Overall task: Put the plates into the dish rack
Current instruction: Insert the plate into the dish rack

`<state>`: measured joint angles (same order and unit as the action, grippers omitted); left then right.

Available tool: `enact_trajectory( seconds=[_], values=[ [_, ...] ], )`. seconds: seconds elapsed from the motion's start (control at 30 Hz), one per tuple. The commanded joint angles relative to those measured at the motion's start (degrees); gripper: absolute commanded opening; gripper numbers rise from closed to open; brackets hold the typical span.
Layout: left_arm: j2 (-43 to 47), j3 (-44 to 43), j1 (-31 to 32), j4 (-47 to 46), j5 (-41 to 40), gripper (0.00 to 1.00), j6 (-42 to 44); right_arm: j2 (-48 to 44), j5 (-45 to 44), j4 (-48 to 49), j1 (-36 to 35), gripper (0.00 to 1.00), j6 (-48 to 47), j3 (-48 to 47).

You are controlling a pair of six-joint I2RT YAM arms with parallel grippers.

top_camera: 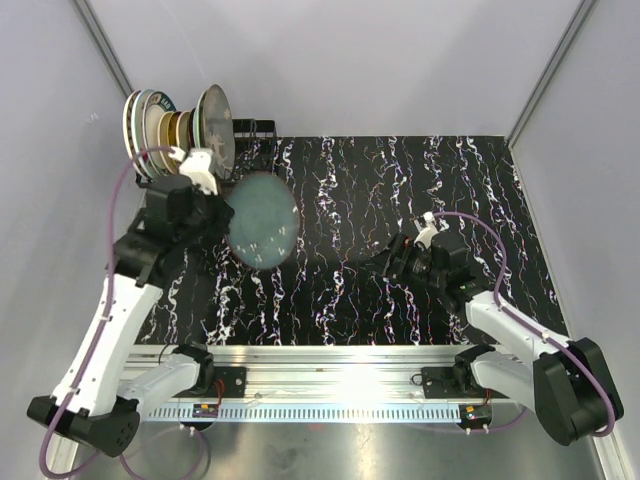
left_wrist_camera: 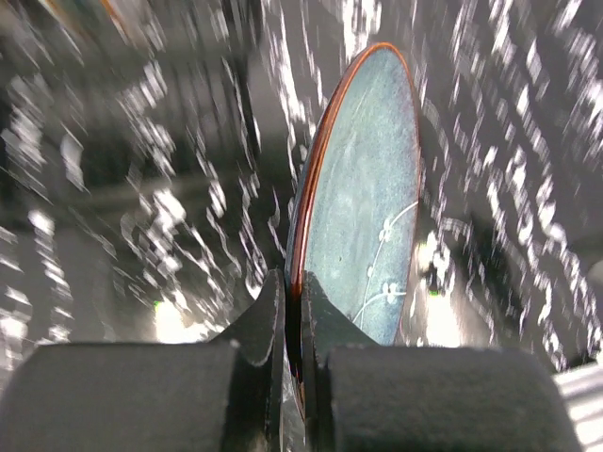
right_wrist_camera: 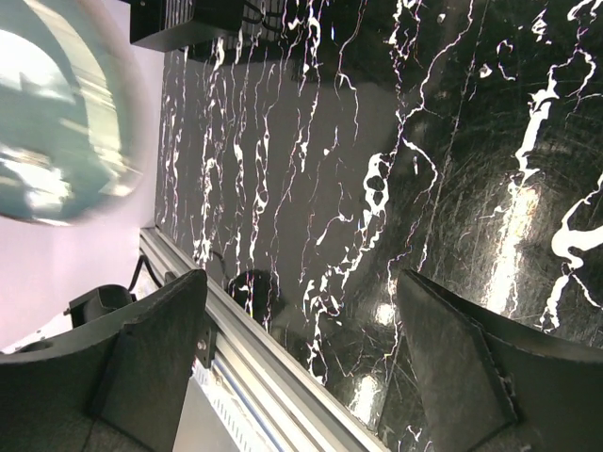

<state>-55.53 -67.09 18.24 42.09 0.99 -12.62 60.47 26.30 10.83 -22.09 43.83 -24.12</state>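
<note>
My left gripper point(top_camera: 222, 215) is shut on the rim of a grey-blue plate point(top_camera: 262, 219) with small white flowers and a red-brown edge. It holds the plate in the air over the left part of the table. In the left wrist view the plate point(left_wrist_camera: 363, 198) stands edge-on between my closed fingers point(left_wrist_camera: 268, 320). The plate shows blurred in the right wrist view point(right_wrist_camera: 57, 113). The black wire dish rack point(top_camera: 250, 130) stands at the back left with several plates point(top_camera: 170, 125) upright in it. My right gripper point(top_camera: 392, 262) is open and empty, low over the table's middle right.
The table point(top_camera: 400, 200) has a black top with white veins. An aluminium rail point(top_camera: 330, 360) runs along the near edge, and it also shows in the right wrist view point(right_wrist_camera: 283, 367). Pale walls close in the back and both sides.
</note>
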Motion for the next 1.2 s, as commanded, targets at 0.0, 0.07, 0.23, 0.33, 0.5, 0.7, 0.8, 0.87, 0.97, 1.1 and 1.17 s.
enact_trajectory(
  seconds=[0.0,0.07,0.23,0.33,0.5,0.7,0.8,0.87,0.97,1.1,1.17],
  values=[
    [0.44,-15.15,0.22,-9.31,-5.29,0.0,1.54,1.23,1.55,1.56,-0.33,0.88,-2.0,-2.77],
    [-1.68,-22.71,0.22,-7.99,-8.28,0.0,3.21,1.58,1.64,1.56,-0.15,0.85,-2.09,-2.78],
    [-8.62,-34.93,0.22,-8.68,-18.1,0.0,6.11,3.08,2.78,2.35,-0.24,0.53,-2.0,-2.42],
    [-11.61,-38.71,0.22,-11.66,-23.47,0.0,8.66,3.78,3.23,1.74,-0.24,0.33,-2.52,-2.86],
    [-15.48,-41.1,0.22,-18.16,-28.93,0.0,11.04,4.57,3.14,0.42,-0.24,0.25,-4.19,-3.39],
    [-17.86,-41.1,0.92,-23.44,-32.53,0.0,14.19,6.24,3.49,-0.9,-0.24,0.23,-5.69,-4.71],
    [-19.26,-41.28,2.59,-26.08,-34.82,0.0,19.89,7.47,3.66,-0.64,-0.32,0.23,-6.22,-4.88],
    [-19.7,-41.37,2.77,-27.49,-35.8,0.0,22.1,8.78,3.93,-0.55,-0.24,0.22,-6.39,-5.06],
    [-20.93,-41.98,2.85,-28.9,-37.12,0.0,24.75,10.19,4.98,-0.2,-0.24,0.22,-6.66,-5.24],
    [-21.81,-41.2,3.47,-30.3,-36.85,0.0,25.89,10.99,4.81,0.68,-0.32,0.22,-6.57,-5.06],
    [-22.25,-40.32,4.34,-31.36,-37.55,0.0,26.86,11.34,4.81,0.6,-0.24,0.22,-7.0,-5.41]
  ],
)
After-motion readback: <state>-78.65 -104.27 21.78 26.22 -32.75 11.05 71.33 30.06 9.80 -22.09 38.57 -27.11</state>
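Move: Ahead of the left hand, which already holds the grey-green plate by its rim, the free dish rack slot is about 17 cm forward, 3 cm left and a few centimetres lower. The big grey plate stands just left of that slot, about 18 cm ahead of the hand, 6 cm left and level with it; the green-lettered plate is some 11 cm farther left. From the right hand, the slot is roughly 20 cm ahead, 31 cm left and 11 cm higher. Lifting the held plate steeply by about 20 cm, the left hand then carries it some 12 cm forward and 6 cm left, high over the dish rack. Its wrist tips up roughly 30 degrees, turns counter-clockwise and rolls left side up; the fingers keep their pinch. The right hand sinks 3–4 cm while its wide-open fingers mostly close on nothing. ##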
